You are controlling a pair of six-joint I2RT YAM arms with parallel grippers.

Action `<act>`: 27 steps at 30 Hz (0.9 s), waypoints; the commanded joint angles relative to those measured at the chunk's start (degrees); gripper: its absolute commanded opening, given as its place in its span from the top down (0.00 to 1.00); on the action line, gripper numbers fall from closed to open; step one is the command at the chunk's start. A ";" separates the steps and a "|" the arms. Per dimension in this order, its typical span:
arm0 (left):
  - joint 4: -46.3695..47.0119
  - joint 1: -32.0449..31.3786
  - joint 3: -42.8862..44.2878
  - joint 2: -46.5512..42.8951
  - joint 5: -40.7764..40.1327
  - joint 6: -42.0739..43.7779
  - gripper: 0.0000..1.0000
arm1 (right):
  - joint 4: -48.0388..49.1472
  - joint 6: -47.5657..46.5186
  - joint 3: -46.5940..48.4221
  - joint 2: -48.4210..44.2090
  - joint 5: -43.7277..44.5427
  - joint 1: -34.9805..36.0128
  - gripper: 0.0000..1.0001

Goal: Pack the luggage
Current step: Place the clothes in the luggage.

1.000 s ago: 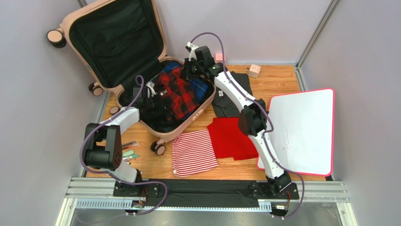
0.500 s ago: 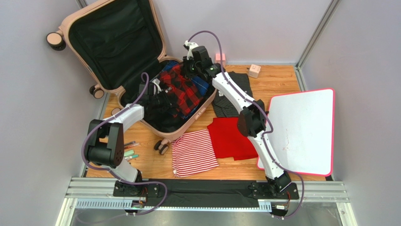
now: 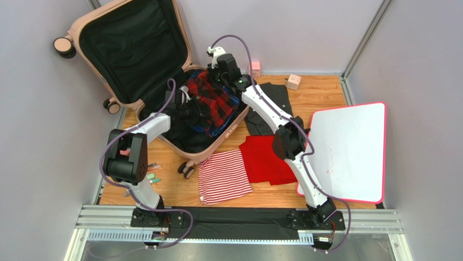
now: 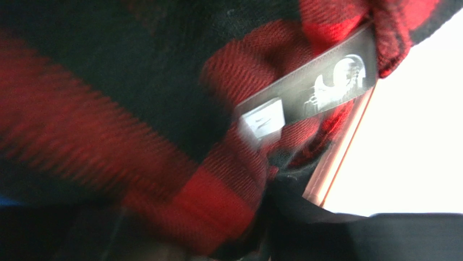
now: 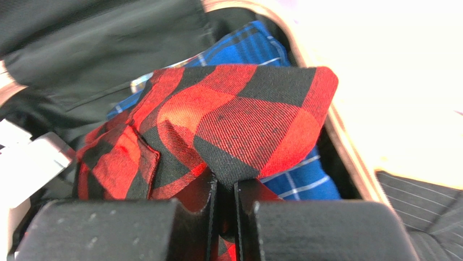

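Observation:
The luggage (image 3: 76, 32) lies open at the back left, its black-lined lid propped up. A red-black plaid shirt (image 3: 209, 100) lies bunched in its lower half, on top of a blue plaid garment (image 3: 232, 101). My right gripper (image 3: 213, 80) hangs over the far edge of the case and is shut on a fold of the plaid shirt (image 5: 239, 125); in the right wrist view the cloth is pinched in my right gripper (image 5: 225, 184). My left gripper (image 3: 187, 111) is down inside the case against the shirt. Plaid cloth (image 4: 163, 136) fills the left wrist view above its blurred fingers.
On the wooden table lie a red-white striped cloth (image 3: 224, 175), a red cloth (image 3: 267, 157) and a dark pinstriped garment (image 3: 269, 111). A white board with pink rim (image 3: 348, 152) sits at the right. Small boxes (image 3: 294, 81) stand at the back, pens (image 3: 149, 175) by the left arm.
My right gripper has pulled the plaid shirt back, so it is now bunched up. My left arm has pushed further into the case, toward the shirt.

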 commanded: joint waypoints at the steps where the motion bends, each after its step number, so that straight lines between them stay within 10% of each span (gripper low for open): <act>1: -0.71 -0.79 3.75 0.96 1.59 0.59 0.46 | 5.80 -3.50 3.75 -3.89 6.93 0.16 0.92; 4: -4.83 -0.71 4.46 -1.22 0.81 3.14 0.17 | 5.71 -4.47 3.48 -4.33 8.61 0.07 0.72; 6: -7.04 -0.27 4.46 -3.16 0.19 4.89 0.14 | 5.71 -4.74 3.40 -4.68 8.44 0.07 0.41; 12: -15.56 4.03 2.71 -13.61 -2.53 9.56 0.09 | 5.27 -3.78 0.07 -8.72 5.98 0.07 0.08; 27: -14.17 19.33 -0.03 -14.69 1.33 12.99 0.08 | -0.80 0.09 -27.26 -25.50 -8.60 7.97 0.00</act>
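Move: I hold the red-and-black shirt in the suitcase between both hands. Its middle is about 3 cm ahead, 3 cm to the right and 2 cm below my left hand, and about 9 cm straight back from my right hand, some 7 cm lower. The luggage's open base centres 4 cm left of my left hand, level fore and aft, 6 cm down. From my right hand the grey shirt lies 11 cm back, 23 cm right, 18 cm down. I let go of the red-and-black shirt with both hands. My left fingers spread wide, then that hand lifts about 9 cm and swings some 14 cm left, away from the cloth, dipping again over the suitcase's left side. My right fingers, shut on the shirt's far edge, open fully as the hand eases slightly forward; it rises about 11 cm, then draws back over the shirt, sinking a little. ##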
